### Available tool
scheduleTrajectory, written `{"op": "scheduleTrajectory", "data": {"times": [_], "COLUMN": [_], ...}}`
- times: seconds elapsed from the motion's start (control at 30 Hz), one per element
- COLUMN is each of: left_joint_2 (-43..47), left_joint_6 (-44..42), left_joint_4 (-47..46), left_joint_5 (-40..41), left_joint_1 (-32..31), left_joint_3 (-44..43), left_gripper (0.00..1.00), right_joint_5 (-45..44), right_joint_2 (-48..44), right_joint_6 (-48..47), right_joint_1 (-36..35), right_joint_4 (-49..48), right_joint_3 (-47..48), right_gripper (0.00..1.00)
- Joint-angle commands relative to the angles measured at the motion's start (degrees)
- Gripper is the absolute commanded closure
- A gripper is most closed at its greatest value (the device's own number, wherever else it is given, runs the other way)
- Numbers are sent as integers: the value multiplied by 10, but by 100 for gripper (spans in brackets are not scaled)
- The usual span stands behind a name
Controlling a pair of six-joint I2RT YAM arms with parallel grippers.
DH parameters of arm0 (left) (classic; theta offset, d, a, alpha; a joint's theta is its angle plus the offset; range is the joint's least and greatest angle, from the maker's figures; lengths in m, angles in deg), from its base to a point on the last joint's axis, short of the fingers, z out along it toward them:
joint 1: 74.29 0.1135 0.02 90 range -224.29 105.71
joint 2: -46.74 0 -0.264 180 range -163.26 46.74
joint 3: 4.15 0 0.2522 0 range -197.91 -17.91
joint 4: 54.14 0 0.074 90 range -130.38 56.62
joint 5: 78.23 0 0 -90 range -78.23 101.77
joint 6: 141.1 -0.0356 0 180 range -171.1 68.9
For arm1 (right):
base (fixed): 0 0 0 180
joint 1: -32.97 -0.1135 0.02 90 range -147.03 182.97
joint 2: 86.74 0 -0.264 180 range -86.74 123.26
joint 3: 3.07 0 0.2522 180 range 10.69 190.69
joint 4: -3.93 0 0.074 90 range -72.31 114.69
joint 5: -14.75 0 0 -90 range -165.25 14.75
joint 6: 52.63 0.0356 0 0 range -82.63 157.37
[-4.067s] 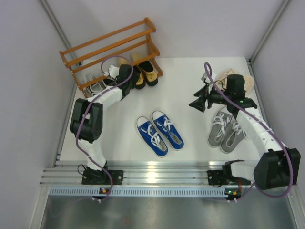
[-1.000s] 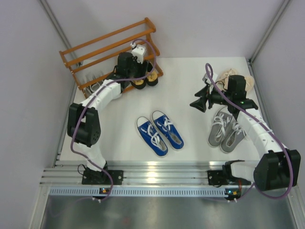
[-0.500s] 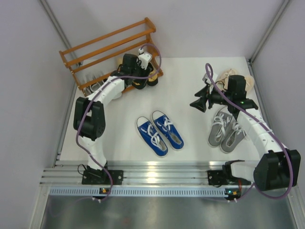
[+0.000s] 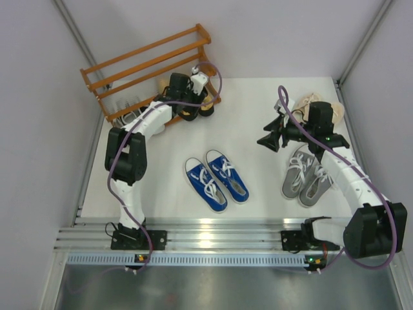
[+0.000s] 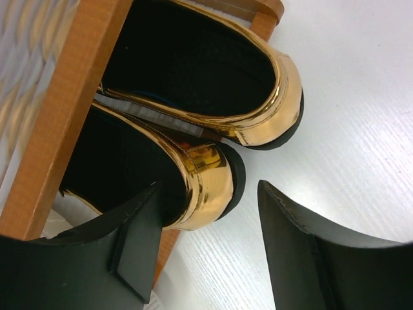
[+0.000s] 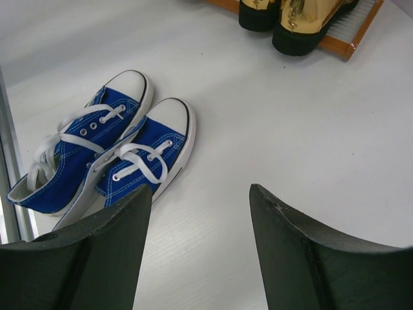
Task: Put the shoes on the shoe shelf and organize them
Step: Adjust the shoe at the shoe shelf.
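The gold loafers (image 5: 213, 97) rest side by side on the bottom tier of the shoe shelf (image 4: 148, 61), heels sticking out over the floor. My left gripper (image 5: 210, 213) is open astride the nearer loafer's heel, one finger (image 5: 139, 239) by its opening and the other standing clear of it. From above, the left gripper (image 4: 192, 103) covers much of the loafers (image 4: 206, 107). Blue sneakers (image 4: 216, 181) lie mid-floor, grey sneakers (image 4: 308, 177) at right. My right gripper (image 4: 270, 139) hangs open and empty above the floor, facing the blue sneakers (image 6: 110, 152).
Beige lace-ups (image 4: 317, 102) sit behind the right arm near the back right wall. Black-and-white sneakers (image 4: 129, 116) show partly on the shelf's lower tier, left of the loafers. Grey walls close both sides; a metal rail (image 4: 213, 232) runs along the near edge.
The left wrist has swung right and settled over the loafers' heels, its jaws narrowing slightly. The loafers sit about where they did four seconds ago. The right arm has not moved.
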Motion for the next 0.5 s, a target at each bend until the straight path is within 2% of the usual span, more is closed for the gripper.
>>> {"op": "scheduleTrajectory", "data": {"times": [0.0,0.07,0.17,0.2,0.33,0.47], "left_joint_2": [-9,-12,-10,-6,8,16], "left_joint_6": [-35,-38,-41,-42,-60,-77], "left_joint_4": [-1,-1,-1,-1,-1,-1], "left_joint_5": [1,1,-4,-6,-5,1], "left_joint_1": [1,1,1,2,1,1], "left_joint_3": [-16,-16,-15,-15,-8,2], "left_gripper": [37,39,50,58,76,82], "right_joint_5": [18,18,18,18,18,18], "right_joint_2": [-10,-9,-8,-8,-7,-7], "right_joint_6": [-13,-12,-13,-14,-13,-13], "right_joint_1": [11,11,11,11,11,10], "right_joint_4": [-22,-22,-22,-22,-22,-22], "right_joint_3": [-1,-1,-1,-1,-1,-1], "right_gripper": [37,38,38,37,38,38]}}
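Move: Right at the left hand's fingertips sits the heel of the left gold shoe, about 2 cm below the hand point, with one finger over the shoe's opening and the other outside behind it. The right gold shoe's heel is some 7 cm to the right and 3 cm farther out; the nearer black sneaker lies about 15 cm to the left and 3 cm back. From the idle right hand, the left gold shoe's heel is roughly 30 cm left, 12 cm ahead and 12 cm lower. Closing on the back of the left gold shoe, the left fingers go from about two-thirds open to nearly a fifth and pinch the heel's rim, one finger inside the opening and one behind it. The hand all but stays in place, easing forward only about half a centimetre while the wrist turns some 5 degrees. ##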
